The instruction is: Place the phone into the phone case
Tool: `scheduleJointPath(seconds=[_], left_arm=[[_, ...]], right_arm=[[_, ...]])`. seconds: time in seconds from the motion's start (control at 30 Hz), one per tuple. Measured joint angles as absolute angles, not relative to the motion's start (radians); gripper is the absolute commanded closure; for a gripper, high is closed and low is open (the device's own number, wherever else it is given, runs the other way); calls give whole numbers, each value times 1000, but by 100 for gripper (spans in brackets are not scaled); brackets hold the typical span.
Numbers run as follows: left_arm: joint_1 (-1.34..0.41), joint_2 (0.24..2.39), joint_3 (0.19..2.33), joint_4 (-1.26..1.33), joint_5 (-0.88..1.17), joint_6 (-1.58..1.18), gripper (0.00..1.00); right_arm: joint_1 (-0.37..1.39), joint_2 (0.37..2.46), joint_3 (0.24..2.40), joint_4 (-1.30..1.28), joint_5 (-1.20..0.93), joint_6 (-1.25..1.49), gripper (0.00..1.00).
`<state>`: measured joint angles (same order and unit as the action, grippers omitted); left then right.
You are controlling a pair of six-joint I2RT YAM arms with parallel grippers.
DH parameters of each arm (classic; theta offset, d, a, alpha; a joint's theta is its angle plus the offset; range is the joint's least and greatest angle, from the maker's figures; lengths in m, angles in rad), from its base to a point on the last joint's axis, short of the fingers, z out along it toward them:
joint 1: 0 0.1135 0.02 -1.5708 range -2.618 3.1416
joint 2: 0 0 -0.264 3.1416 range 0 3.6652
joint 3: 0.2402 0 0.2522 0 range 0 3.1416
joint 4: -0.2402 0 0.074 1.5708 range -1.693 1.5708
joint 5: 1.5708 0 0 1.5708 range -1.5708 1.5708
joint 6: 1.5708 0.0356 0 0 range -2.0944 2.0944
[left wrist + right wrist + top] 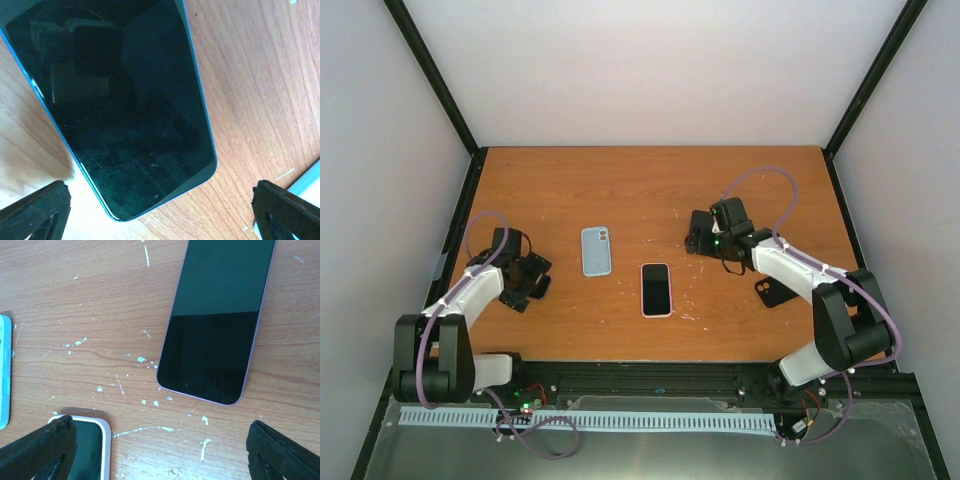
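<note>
A light blue phone case (596, 250) lies flat left of centre. A phone with a black screen and lilac edge (656, 289) lies face up beside it, to its right; the right wrist view shows it (220, 320) at the lower left, by my right gripper's left finger. The right gripper (701, 238) is open and empty, low over the table. My left gripper (528, 283) is open and empty, just above a blue-edged phone (120, 100) whose near end lies between the fingers (35, 212). The case edge shows at the right of the left wrist view (311, 182).
Another phone (87, 447) lies ahead of the right gripper. A small black case with camera holes (775, 293) lies by the right forearm. The wooden table (650, 185) is walled by black posts and white panels.
</note>
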<state>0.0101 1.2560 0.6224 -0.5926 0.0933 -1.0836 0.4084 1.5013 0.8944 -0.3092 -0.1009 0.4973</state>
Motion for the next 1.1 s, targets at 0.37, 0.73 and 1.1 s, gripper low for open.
scheduleJointPath(seconds=[0.37,0.73,1.1], left_arm=[[10,1297,594,-477,152,-1074,1],[10,1594,813,-262,229,-945,1],[61,1739,1073,-267,136,-789,0]], right_arm=[[408,1448,849,-303,-105,505,8],[408,1388,830,-302,-98,506,8],[408,1384,788,-297,-99,506,7]])
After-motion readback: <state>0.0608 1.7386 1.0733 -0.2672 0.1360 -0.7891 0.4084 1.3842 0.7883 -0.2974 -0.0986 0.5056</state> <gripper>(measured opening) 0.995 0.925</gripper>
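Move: The black phone I am after lies almost crosswise under my left hand. Its middle is about 4 cm to the hand's left, roughly 1 cm ahead and 3 cm below, with its right end close under my spread fingers. The light-blue phone is some 10 cm ahead and 16 cm to the right, and the pink-cased phone 32 cm right and about 1 cm back. From my right hand, the black phone is roughly 48 cm left, 7 cm back and 8 cm below. With the fingers kept wide open, I sink my left hand slightly, then sweep it some 18 cm forward low over the table, pushing along the right part of the black phone from its near side. The hand tilts up and turns clockwise, about 20 degrees in all, and rises some 3 cm at the end of the sweep. My open, empty right hand eases about 2 cm back. ##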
